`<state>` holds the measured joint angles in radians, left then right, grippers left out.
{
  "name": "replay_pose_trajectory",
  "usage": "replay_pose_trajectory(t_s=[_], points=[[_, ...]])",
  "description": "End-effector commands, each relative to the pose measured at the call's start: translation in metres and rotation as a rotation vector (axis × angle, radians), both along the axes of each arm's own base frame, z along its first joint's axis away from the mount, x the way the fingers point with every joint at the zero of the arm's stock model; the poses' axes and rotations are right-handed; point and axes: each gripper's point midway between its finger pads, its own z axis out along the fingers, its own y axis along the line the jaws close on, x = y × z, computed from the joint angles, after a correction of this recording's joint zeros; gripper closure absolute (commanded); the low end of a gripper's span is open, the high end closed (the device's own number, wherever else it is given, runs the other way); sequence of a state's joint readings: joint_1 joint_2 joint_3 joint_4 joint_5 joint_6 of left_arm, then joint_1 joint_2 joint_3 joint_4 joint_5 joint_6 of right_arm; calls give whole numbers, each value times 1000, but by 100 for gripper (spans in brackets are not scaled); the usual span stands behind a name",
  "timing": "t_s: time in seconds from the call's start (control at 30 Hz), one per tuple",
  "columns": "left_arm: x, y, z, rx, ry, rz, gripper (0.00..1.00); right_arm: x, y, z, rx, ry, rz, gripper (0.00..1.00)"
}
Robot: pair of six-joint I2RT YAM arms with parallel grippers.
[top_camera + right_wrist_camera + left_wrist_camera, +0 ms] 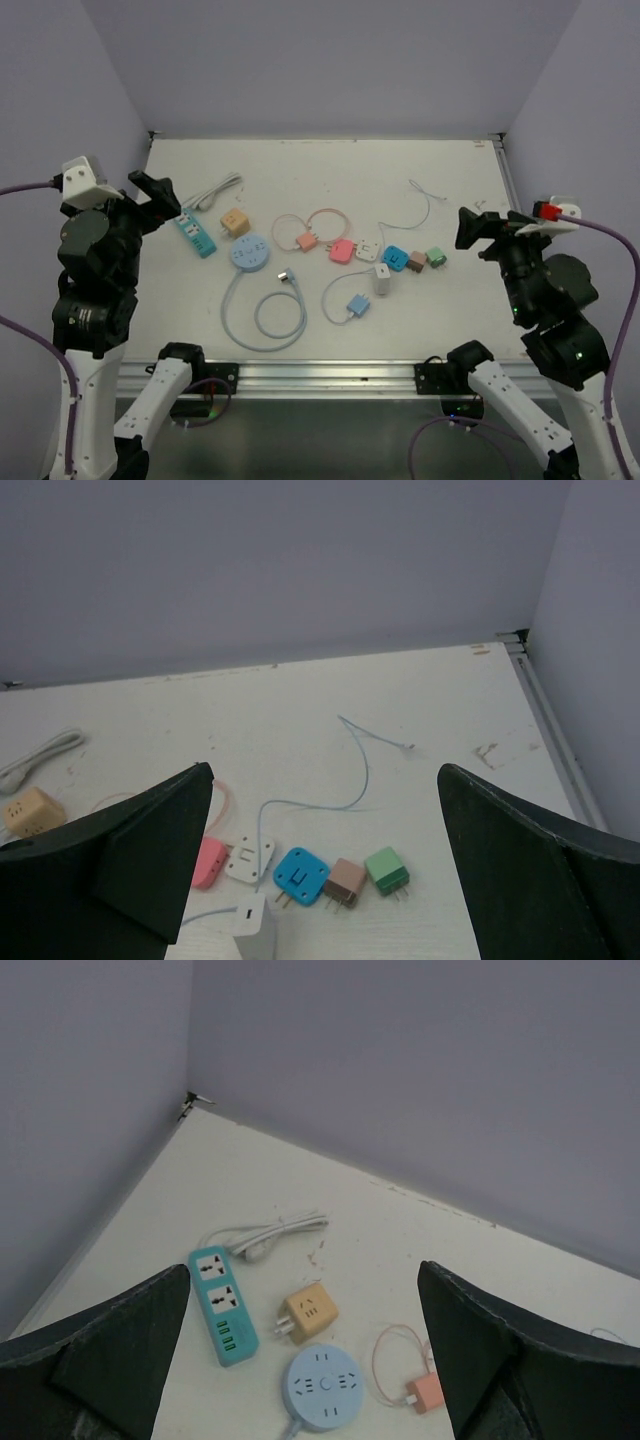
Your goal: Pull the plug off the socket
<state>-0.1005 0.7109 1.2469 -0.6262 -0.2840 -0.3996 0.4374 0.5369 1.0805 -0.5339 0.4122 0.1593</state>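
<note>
A teal power strip (196, 232) with a white cord lies at the left; it also shows in the left wrist view (222, 1305). A round blue socket (247, 253) lies beside it, its cable looped toward the front. An orange cube adapter (234, 223) lies loose between them, prongs bare (308, 1312). I see no plug seated in either socket. My left gripper (157, 195) is open and empty, raised above the strip's left side. My right gripper (478, 228) is open and empty, raised at the right.
Several small chargers lie mid-table: peach (308, 241), pink (342, 250), white (367, 246), blue (395, 258), brown (416, 261), green (436, 258). A white block (382, 278) and a light-blue charger (357, 306) lie nearer. A thin cable (425, 195) curls at the back.
</note>
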Motion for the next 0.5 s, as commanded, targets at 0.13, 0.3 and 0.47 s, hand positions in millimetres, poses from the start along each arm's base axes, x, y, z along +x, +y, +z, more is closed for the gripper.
replay_pose_trajectory(t_s=[0.13,0.3,0.47], points=[[-64,44,41,48,-103,211,0,-27,-43,12,-8,-131,-160,1],[-91,59,53,10,-207,291,0,-30,-46,7,5,-173,-170,1],[-90,62,43,-6,-209,310,0,-29,-45,4,-7,-173,-167,1]])
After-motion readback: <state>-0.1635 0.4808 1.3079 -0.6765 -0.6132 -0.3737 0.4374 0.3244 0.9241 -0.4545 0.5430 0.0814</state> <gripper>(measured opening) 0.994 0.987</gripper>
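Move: The round blue socket lies about 5 cm ahead of the empty left hand, 8 cm to its right and 39 cm below; beyond it the orange cube is some 14 cm ahead and 3 cm right of that hand, the teal power strip 12 cm ahead and 8 cm left. From the empty right hand, the pink plug is roughly 9 cm ahead, 20 cm left and 38 cm down; at much the same distance out, the white flat plug is 13 cm left, the blue adapter 6 cm left. The blue socket and pink plug are left behind, untouched, as both wide-open hands retreat high above the table. The left draws back about 9 cm, also drifting left and rising, its fingers tipping up and turning counter-clockwise some 15 degrees, and slows at the end. The right goes back and to its right about 5 cm, tilting up and turning slightly clockwise, then sinks a little and eases forward. ##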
